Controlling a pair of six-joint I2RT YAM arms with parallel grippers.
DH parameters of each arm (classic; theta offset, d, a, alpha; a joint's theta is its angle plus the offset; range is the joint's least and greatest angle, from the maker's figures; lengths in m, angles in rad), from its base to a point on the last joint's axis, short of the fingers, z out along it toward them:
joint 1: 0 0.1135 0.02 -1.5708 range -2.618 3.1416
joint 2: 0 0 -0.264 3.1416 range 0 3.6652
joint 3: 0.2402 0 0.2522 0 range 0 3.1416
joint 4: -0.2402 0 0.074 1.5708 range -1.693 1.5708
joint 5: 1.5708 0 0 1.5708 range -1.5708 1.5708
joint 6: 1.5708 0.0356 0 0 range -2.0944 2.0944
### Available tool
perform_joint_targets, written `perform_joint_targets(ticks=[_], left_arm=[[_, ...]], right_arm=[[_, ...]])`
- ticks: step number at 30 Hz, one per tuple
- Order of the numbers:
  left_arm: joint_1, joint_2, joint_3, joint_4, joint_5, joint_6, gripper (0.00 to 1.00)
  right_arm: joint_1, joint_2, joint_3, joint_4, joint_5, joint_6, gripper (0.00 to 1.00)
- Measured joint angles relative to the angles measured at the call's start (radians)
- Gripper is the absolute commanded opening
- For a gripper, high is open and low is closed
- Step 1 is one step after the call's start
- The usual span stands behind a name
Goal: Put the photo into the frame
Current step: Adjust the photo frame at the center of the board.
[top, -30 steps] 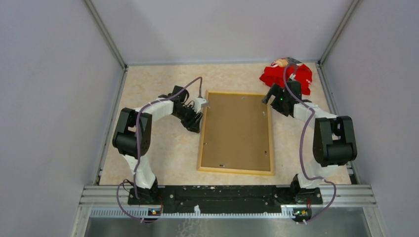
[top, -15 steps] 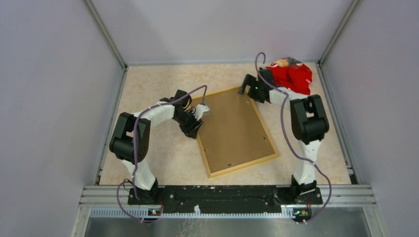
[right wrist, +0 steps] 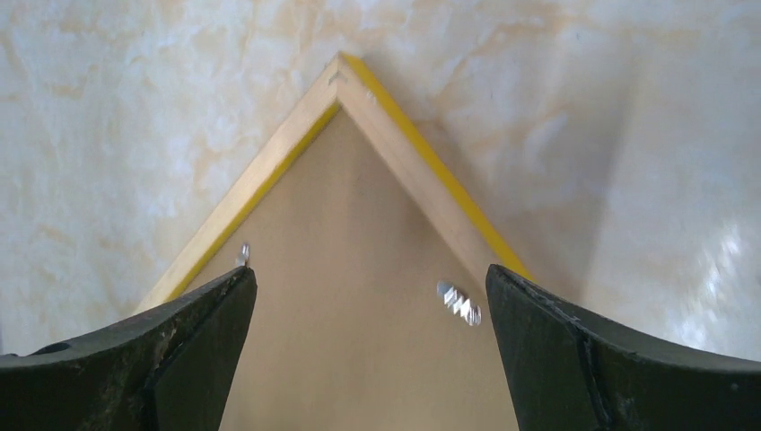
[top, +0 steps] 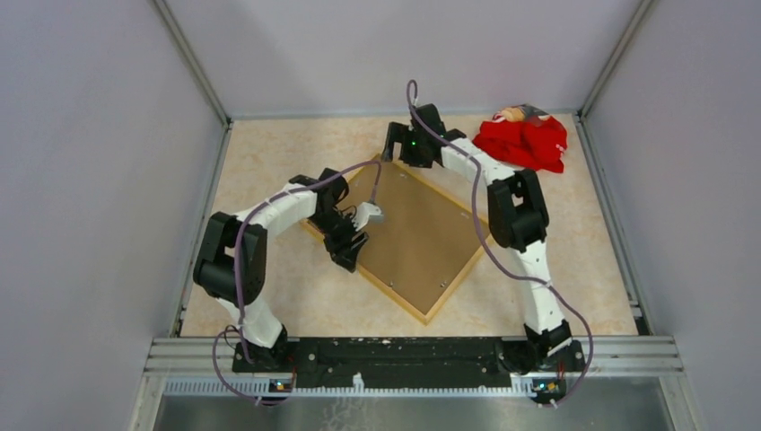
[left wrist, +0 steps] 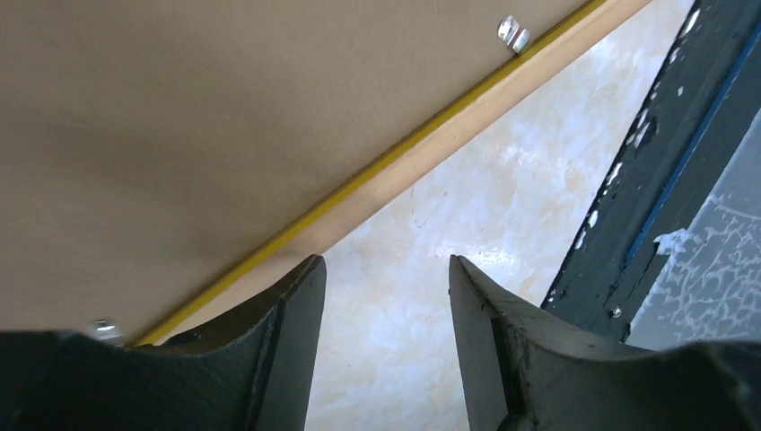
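The frame [top: 458,278] lies back side up on the table, turned to a diamond. A plain brown backing board [top: 413,238] fills it. The photo is hidden. My left gripper [top: 350,258] stands open beside the frame's left edge. In the left wrist view, only bare table shows between the fingers of my left gripper [left wrist: 386,269], and the frame's yellow-lined rim [left wrist: 431,148] runs just past the left one. My right gripper [top: 392,148] is open at the frame's far corner. In the right wrist view my right gripper [right wrist: 371,278] straddles that frame corner [right wrist: 345,76] and the backing board [right wrist: 359,296].
A red cloth bundle [top: 525,141] lies at the back right. Small metal clips [left wrist: 512,33] and a sawtooth hanger [right wrist: 459,303] sit on the backing board. A dark rail [left wrist: 646,206] runs along the table's near edge. Grey walls enclose three sides.
The frame has turned counter-clockwise from square to a diamond. My right arm swept left along the back with its corner. My left gripper opened wider and shifted slightly nearer.
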Motion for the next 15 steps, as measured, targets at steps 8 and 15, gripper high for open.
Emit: perform_joint_targets(ticks=[8,15], left_arm=[[0.121,-0.035,0.307,-0.026,0.032,0.054,0.61],[0.330,0.202,0.600,0.113,-0.045,-0.060,0.52]], right_arm=[[-0.063,-0.524,-0.516,-0.039,0.005,0.031,0.99],[-0.093,-1.135,-1.138,-0.030,0.055,0.148,0.99]])
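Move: The frame's far-left short side is the left hand's next place, its middle about 18 cm ahead, 1 cm left and 3 cm below. From that hand the frame's left corner is 9 cm ahead and 10 cm left, and the board's middle is 6 cm ahead and 13 cm right. The near-right short side, for the right hand, lies some 26 cm back, 15 cm right and 6 cm below it; the frame's right corner is 17 cm back and 23 cm right. The slanted frame is left alone while both hands swap sides of it. The left hand rises some 10 cm and travels forward over the board's left part, then leftward to beyond the far-left side, half open, fingers swinging forward and the wrist turning counter-clockwise. The right hand, wide open, leaves the far corner, lifting and sweeping back and right over the board to the near-right side; both begin to sink at the end. ##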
